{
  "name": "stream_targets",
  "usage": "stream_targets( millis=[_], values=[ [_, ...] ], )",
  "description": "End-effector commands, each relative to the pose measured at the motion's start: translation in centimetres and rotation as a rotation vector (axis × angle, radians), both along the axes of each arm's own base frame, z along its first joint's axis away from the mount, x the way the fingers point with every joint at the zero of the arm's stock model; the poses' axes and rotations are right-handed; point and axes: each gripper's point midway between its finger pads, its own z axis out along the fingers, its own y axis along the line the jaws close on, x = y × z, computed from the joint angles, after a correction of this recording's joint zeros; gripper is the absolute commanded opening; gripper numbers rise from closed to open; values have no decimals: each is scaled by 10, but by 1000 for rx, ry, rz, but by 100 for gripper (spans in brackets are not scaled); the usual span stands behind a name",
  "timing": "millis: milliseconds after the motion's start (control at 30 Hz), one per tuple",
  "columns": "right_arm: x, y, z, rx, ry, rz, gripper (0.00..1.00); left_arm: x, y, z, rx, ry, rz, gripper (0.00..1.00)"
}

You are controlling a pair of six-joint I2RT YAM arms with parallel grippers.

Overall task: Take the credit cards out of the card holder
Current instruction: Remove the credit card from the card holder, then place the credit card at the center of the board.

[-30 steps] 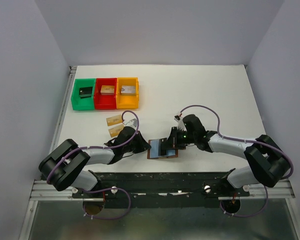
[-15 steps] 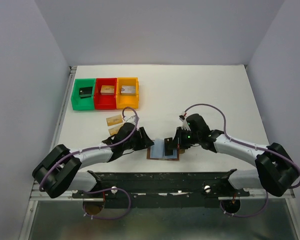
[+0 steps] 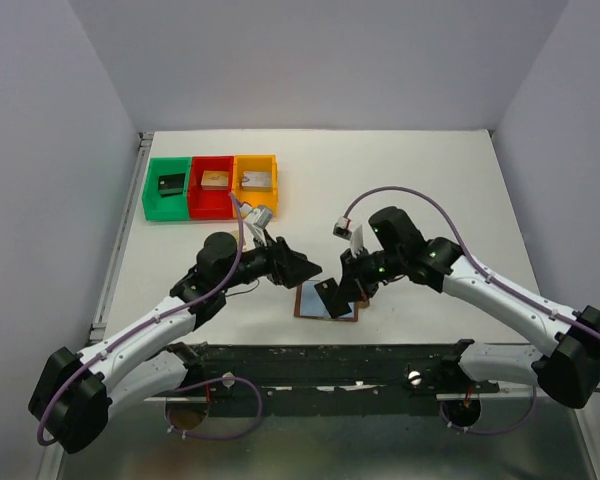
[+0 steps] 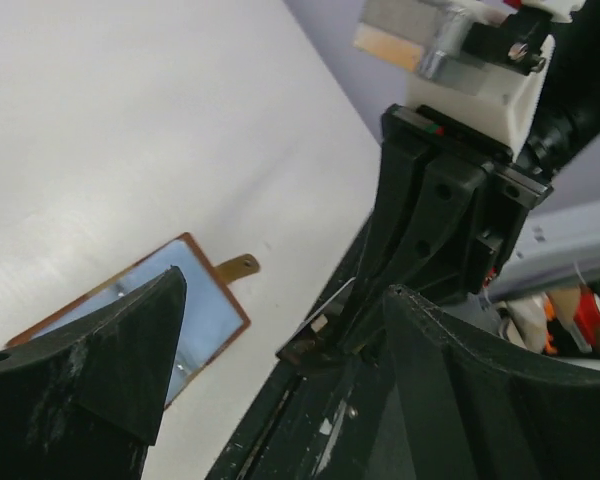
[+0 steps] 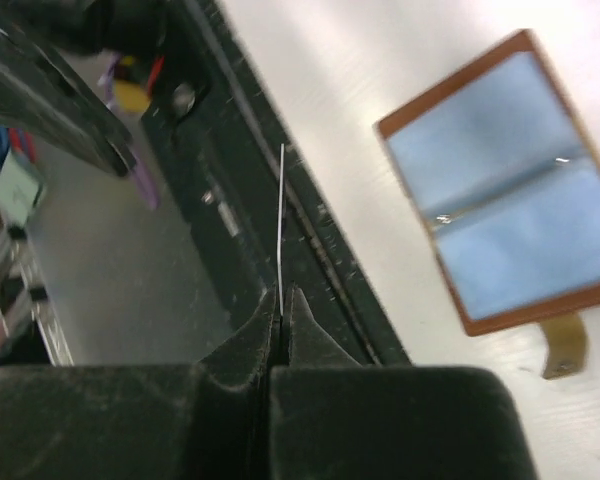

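Note:
The card holder (image 3: 320, 303) lies open and flat near the table's front edge, brown-rimmed with pale blue-grey pockets (image 5: 510, 190) and a snap tab (image 5: 563, 345). My right gripper (image 3: 333, 293) hangs just above it, shut on one thin black credit card (image 5: 281, 215), which shows edge-on in the right wrist view and as a pale sliver (image 4: 332, 304) in the left wrist view. The card is clear of the pockets. My left gripper (image 3: 305, 268) hovers to the left of the holder (image 4: 195, 310), open wide with nothing between its fingers (image 4: 110, 370). Other cards show in the bins.
Green (image 3: 148, 195), red (image 3: 194, 190) and orange (image 3: 274, 185) bins stand side by side at the back left, each with a card inside. The black mounting rail (image 3: 330, 355) runs just in front of the card holder. The left forearm lies across the table's left front.
My left gripper has opened and drawn back up from the card holder. My right gripper has closed on a card and lifted it out of the holder.

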Motion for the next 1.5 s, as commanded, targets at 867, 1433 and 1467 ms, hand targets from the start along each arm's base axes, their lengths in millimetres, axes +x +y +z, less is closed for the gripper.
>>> stream_targets(
  millis=[867,1433,1467],
  values=[
    [-79,2,54,35,-4,413,0,-120,-21,22,-88,-95,-700,48],
    [-36,6,48,4,-106,111,55,-96,-18,13,-39,-92,-519,0],
    [-26,1,51,2,-131,41,58,-79,-12,10,-32,-65,-438,0]
  ],
)
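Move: The black credit card is already clear of the card holder, in the right fingers, its middle about 3 cm left of that hand point, 1 cm back and 2 cm below. From the open, empty left hand it lies roughly 5 cm back, 5 cm right and 6 cm down. The open card holder lies flat, its middle about 4 cm ahead, 4 cm left and 14 cm below the right hand; its clasp tab is 10 cm right of that middle, level with it. The black card, still pinched by the right fingers, is brought back about 8 cm and up 5, turning some 20 degrees counter-clockwise. The left hand swings back about 12 cm towards it, turning nearly 40 degrees clockwise until its fingers point right, and closes on the card's left part; only then do the right fingers open, halfway, and start to ease forward. ##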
